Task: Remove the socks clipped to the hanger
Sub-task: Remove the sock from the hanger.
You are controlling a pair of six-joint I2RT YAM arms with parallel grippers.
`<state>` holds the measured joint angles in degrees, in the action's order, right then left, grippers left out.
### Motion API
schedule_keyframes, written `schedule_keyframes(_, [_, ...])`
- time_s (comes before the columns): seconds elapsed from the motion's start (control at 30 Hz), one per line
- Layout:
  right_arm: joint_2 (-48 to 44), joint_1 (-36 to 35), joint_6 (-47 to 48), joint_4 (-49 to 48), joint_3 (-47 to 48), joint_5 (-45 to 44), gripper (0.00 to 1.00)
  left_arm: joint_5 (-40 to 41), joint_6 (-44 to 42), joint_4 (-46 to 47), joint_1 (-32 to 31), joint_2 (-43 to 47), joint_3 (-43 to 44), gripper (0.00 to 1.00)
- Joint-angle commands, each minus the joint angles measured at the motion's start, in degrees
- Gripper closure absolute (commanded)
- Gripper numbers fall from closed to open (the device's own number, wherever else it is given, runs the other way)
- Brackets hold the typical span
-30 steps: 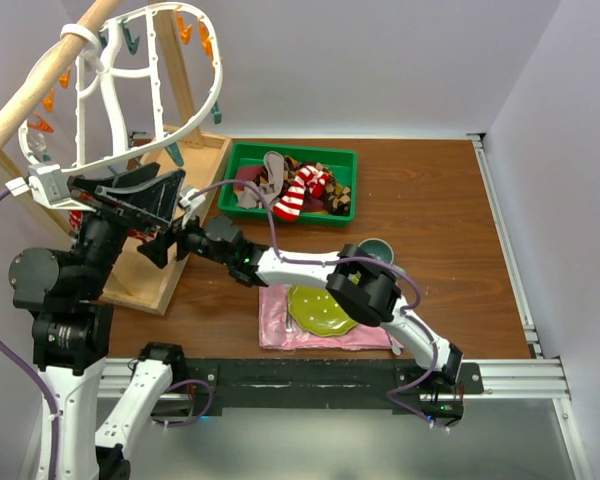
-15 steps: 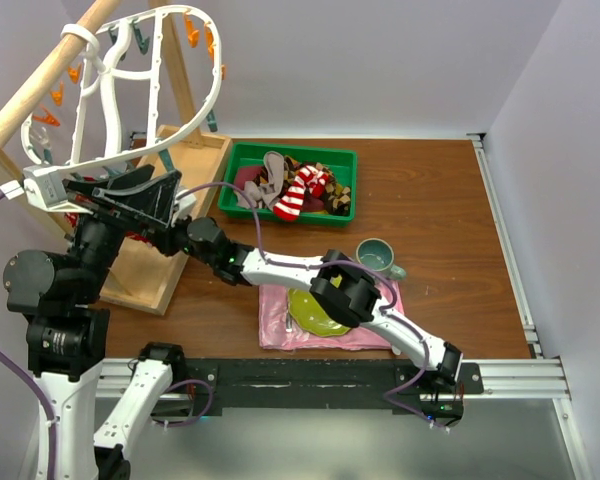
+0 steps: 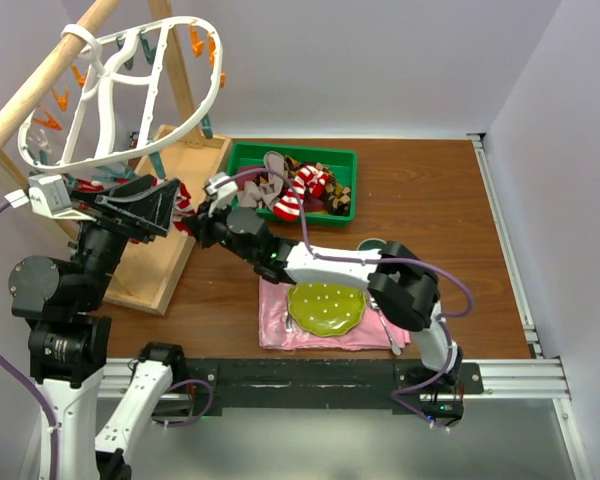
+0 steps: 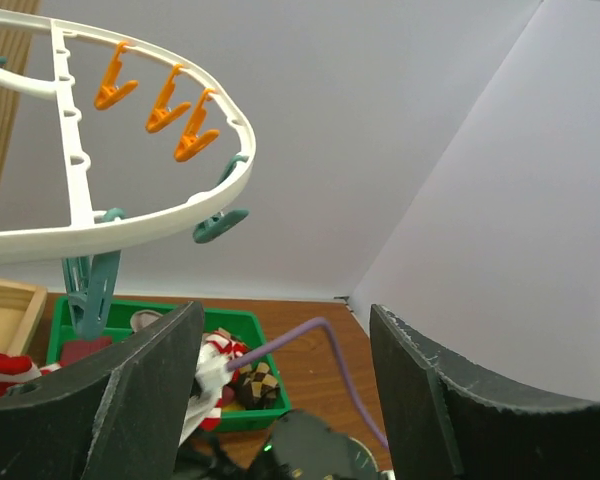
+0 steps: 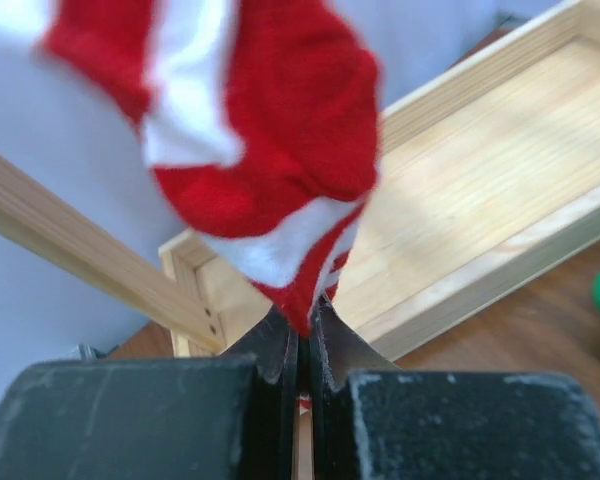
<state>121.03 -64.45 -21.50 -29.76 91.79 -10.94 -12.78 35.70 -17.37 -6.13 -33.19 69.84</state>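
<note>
The white oval hanger (image 3: 195,120) hangs from the wooden pole at the upper left, with orange clips (image 4: 160,100) and teal clips (image 4: 88,290) along its rim (image 4: 170,212). Under it hangs a red-and-white striped sock (image 5: 270,140). My right gripper (image 5: 305,335) is shut on the sock's lower tip; its top end runs out of the right wrist view. In the top view the right gripper (image 3: 190,218) sits just right of the left gripper (image 3: 152,207), with a bit of the striped sock (image 3: 183,193) between them. The left gripper (image 4: 280,395) is open and holds nothing.
A green bin (image 3: 240,152) behind the arms holds several loose socks (image 3: 300,188). The wooden rack base (image 3: 175,165) lies under the hanger. A pink cloth (image 3: 275,318) with a green plate (image 3: 325,305) lies near the front edge, with a mug (image 3: 372,245) partly hidden by the right arm.
My right gripper went from open to shut on the striped sock's tip. The right elbow swung right, uncovering the plate. The hanger tilted and swung a little.
</note>
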Motion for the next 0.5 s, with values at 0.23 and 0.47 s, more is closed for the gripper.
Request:
schedule_keyframes(0.23, [-13.01,7.93,-1.09,-0.39,-9.26,0.30,1.00,-2.25,1.83,2.77,-0.20,-0.30,-7.61,0.31])
schedule_keyframes(0.47, [-14.33,11.62,-2.58,2.86,-8.82,-0.04,1.00,-1.12,3.93,3.39,-0.20,-1.17,-9.81,0.32])
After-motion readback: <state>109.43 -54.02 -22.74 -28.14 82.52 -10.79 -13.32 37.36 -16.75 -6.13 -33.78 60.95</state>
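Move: The right gripper already pinches the loose end of a red-and-white striped sock that is still clipped to the hanger; its clip is about 25 cm above this hand, some 5 cm back and 2 cm left. The green tray lies roughly 22 cm ahead, 26 cm right and 22 cm below. The wooden base's middle is about 10 cm ahead, 8 cm left and 22 cm below. From the left hand the tray is some 33 cm ahead, 17 cm right, 48 cm below. Keep the right gripper shut on the sock and draw it about 10 cm to the right and 7 cm forward towards the green tray, climbing some 4 cm early and then running level, while the wrist turns clockwise about 10 degrees. Meanwhile sink the open, empty left gripper about 6 cm, easing forward and tipping its fingers down. ##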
